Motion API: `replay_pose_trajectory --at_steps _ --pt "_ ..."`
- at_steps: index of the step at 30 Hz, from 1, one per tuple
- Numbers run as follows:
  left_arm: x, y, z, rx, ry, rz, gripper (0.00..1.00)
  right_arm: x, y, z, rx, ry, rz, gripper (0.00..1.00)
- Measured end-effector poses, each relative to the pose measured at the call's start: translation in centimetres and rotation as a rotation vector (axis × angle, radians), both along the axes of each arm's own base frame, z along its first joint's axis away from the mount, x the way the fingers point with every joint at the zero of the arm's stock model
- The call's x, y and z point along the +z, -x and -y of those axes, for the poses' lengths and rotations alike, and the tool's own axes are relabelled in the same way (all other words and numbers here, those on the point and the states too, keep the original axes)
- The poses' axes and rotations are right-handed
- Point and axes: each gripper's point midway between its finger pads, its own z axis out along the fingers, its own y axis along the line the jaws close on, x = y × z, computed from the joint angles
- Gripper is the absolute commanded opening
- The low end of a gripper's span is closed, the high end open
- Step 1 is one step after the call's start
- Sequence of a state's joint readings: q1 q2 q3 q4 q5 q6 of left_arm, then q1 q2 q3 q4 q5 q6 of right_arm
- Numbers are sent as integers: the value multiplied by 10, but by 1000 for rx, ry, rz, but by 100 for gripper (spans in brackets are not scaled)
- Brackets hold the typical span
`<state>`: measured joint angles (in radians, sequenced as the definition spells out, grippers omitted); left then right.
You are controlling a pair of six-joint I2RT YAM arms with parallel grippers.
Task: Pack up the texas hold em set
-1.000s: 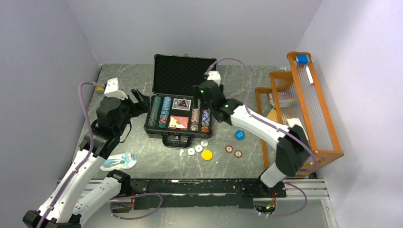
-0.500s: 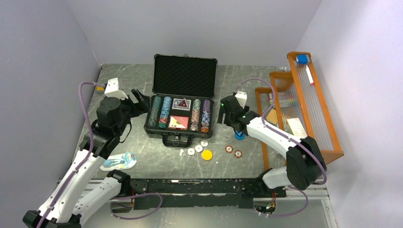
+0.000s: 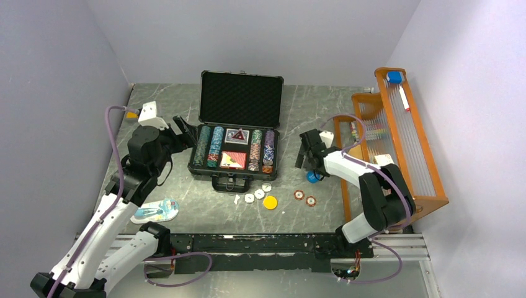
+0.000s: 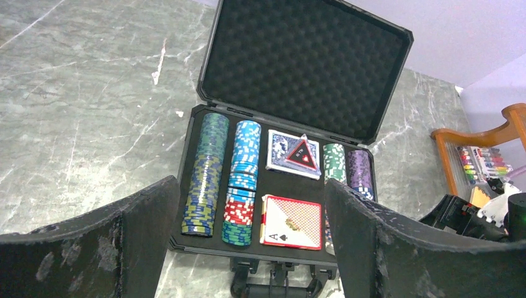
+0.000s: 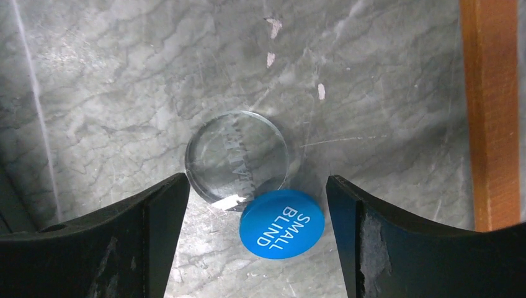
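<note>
The black briefcase [image 3: 240,99] lies open at mid-table, its foam lid [image 4: 304,62] raised. Striped chip rows [image 4: 208,167] and a red card deck [image 4: 291,222] sit inside, with a blue deck [image 4: 282,149] behind. My left gripper [image 3: 184,131] hovers open beside the case's left end, nothing between its fingers [image 4: 251,186]. My right gripper [image 3: 309,169] is open, pointing down over a blue "SMALL BLIND" disc [image 5: 282,223] and a clear round disc [image 5: 239,155]; both lie on the table between its fingers [image 5: 256,186]. White discs [image 3: 258,194], a yellow disc [image 3: 270,202] and two red chips [image 3: 304,197] lie in front of the case.
An orange wooden rack [image 3: 397,136] stands along the right wall, its edge [image 5: 490,112] close to my right gripper. A blue-white blister pack [image 3: 156,210] lies at the near left. Grey walls close in the table on three sides.
My right arm has swung away from the case's right chip rows, moved right and come down over the blue disc, its jaws a little wider. The left arm has stayed put.
</note>
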<state>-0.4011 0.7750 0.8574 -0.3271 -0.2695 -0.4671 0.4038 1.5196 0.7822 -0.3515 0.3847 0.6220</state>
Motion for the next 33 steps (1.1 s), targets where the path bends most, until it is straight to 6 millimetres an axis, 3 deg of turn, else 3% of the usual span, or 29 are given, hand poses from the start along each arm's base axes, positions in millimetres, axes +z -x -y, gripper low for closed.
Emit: replay_pose_trajectory --at_steps 4,11,17,24,26,33 --pt "-1 -1 1 -1 -1 -3 90 -9 3 0 -2 -45 -17 75" --pt "-1 -1 1 -2 -1 -3 90 -10 -8 1 -1 -77 8 75" --pt "-1 -1 1 -2 -1 -4 90 -10 -18 1 16 -55 17 56" --pt "-1 -1 1 -1 -1 -3 90 -7 -15 2 17 -55 13 54" --pt "-1 -1 1 -1 -1 -3 90 -2 -13 1 20 -56 20 55" --pt "-1 -1 1 -1 -1 -3 90 45 -21 -18 78 -116 151 56"
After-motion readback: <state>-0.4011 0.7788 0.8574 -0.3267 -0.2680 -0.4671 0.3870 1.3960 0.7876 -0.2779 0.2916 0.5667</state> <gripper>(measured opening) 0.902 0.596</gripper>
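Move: The clear dealer disc lies flat on the table between the right hand's open fingertips, about 2 cm ahead of the hand point, 1 cm left and 2 cm below. The blue small-blind button touches its near edge, some 3 cm back from the hand. Two red chips lie about 9 cm back, 5 cm left and 11 cm back, 1 cm left. The disc is some 38 cm right of the left hand, 5 cm ahead and 27 cm below. Down by about 1 cm, then forward nearly 2 cm just over the table, the right hand brings its partly closing fingers around the clear dealer disc and pinches it by its left and right edges. It pauses, then rises about 5 cm with the grip kept, drifting a little left towards the case as the fingertips tilt slightly up. ##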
